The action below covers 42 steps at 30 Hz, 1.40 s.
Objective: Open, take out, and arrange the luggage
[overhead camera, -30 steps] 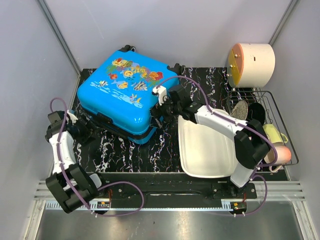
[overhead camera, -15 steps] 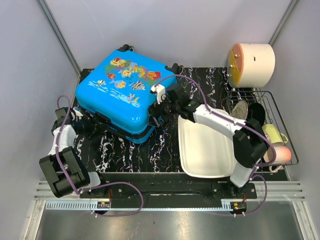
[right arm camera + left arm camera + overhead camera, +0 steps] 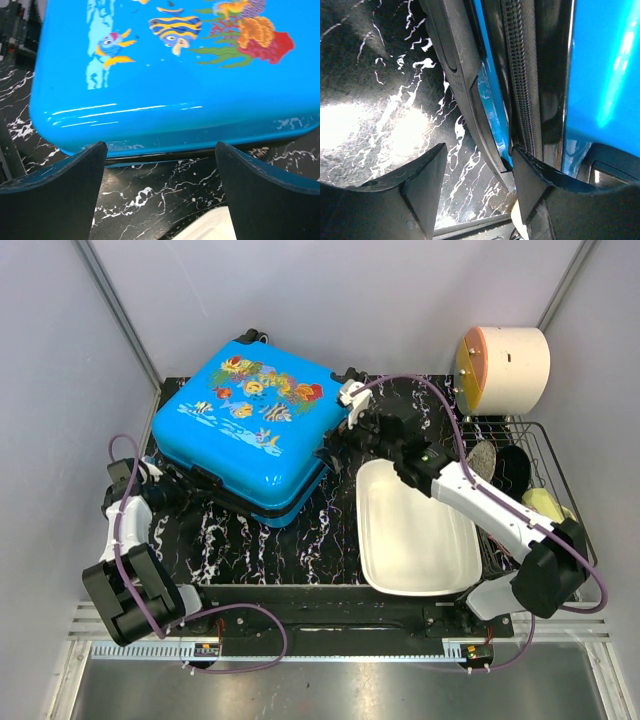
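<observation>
The luggage is a bright blue fish-print suitcase lying flat and closed on the black marbled mat. My left gripper is at its front-left edge. In the left wrist view its jaws stand partly apart, with the suitcase's black trim strip running down between them and the zipper by the right finger. My right gripper is at the suitcase's right side. It is wide open, facing the blue shell with only mat between its fingers.
A white rectangular basin lies right of the suitcase, under my right forearm. A wire rack with cups stands at the far right. A cream cylinder sits at the back right. Grey walls close in on three sides.
My right gripper has moved from the suitcase's front-right corner back along its right side, the arm stretching out. The left jaws have narrowed at the front-left edge. The suitcase shifted slightly left.
</observation>
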Each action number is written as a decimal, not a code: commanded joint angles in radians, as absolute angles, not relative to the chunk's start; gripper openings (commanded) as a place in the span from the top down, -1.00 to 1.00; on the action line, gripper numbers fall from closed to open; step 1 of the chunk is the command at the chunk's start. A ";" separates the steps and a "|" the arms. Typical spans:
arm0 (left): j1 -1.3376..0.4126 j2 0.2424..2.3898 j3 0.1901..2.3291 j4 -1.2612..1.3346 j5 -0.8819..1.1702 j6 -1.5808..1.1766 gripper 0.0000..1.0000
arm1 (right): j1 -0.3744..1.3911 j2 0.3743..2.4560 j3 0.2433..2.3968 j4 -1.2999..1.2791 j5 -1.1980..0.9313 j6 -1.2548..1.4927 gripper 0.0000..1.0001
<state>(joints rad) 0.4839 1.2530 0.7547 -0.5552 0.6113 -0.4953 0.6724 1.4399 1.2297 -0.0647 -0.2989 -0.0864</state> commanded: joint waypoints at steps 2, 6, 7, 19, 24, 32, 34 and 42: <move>0.500 1.191 0.762 -0.512 0.555 -0.509 -0.18 | 0.592 1.414 1.235 -0.092 -0.351 -0.043 -0.99; 0.506 1.141 0.758 -0.518 0.561 -0.514 -0.17 | 0.554 1.414 1.233 -0.127 -0.406 -0.017 -0.99; 0.506 1.144 0.756 -0.534 0.566 -0.515 -0.17 | 0.552 1.414 1.226 -0.129 -0.407 -0.017 -1.00; 0.497 1.250 0.742 -0.506 0.549 -0.543 -0.08 | 0.519 1.463 1.269 -0.201 -0.436 -0.005 -0.99; 0.459 1.328 0.745 -0.448 0.528 -0.557 -0.08 | 0.509 1.483 1.266 -0.201 -0.449 -0.005 -0.99; 0.374 1.433 0.765 -0.414 0.474 -0.558 -0.11 | 0.485 1.480 1.247 -0.207 -0.431 -0.005 -0.99; 0.356 1.466 0.764 -0.422 0.454 -0.552 -0.05 | 0.477 1.482 1.232 -0.201 -0.420 -0.005 -0.99; 0.379 1.626 0.954 -0.627 0.385 -0.325 1.00 | 0.413 1.454 1.123 -0.149 -0.489 -0.066 -1.00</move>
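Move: The black bar on the suitcase's lower shell lies just ahead of the left hand, about 3 cm out and 4 cm below the fingertips. The upper black handle is some 4 cm ahead, 5 cm right and 3 cm higher than the hand; the suitcase's middle is roughly 13 cm ahead and 15 cm right. From the right hand, the suitcase's middle lies about 6 cm ahead, 17 cm left and 17 cm below; the white tray is 11 cm back, 16 cm right and 24 cm below. Rising barely 2 cm first, the left hand then sinks about 5 cm and eases slightly forward, tipping down about 10 degrees while its half-open fingers close and pinch the near end of the black bar. The right hand, empty and wide open, draws away from the suitcase to the right and down, about 7 cm each way and a little forward, its fingers tilting further down above the tray's far end. ##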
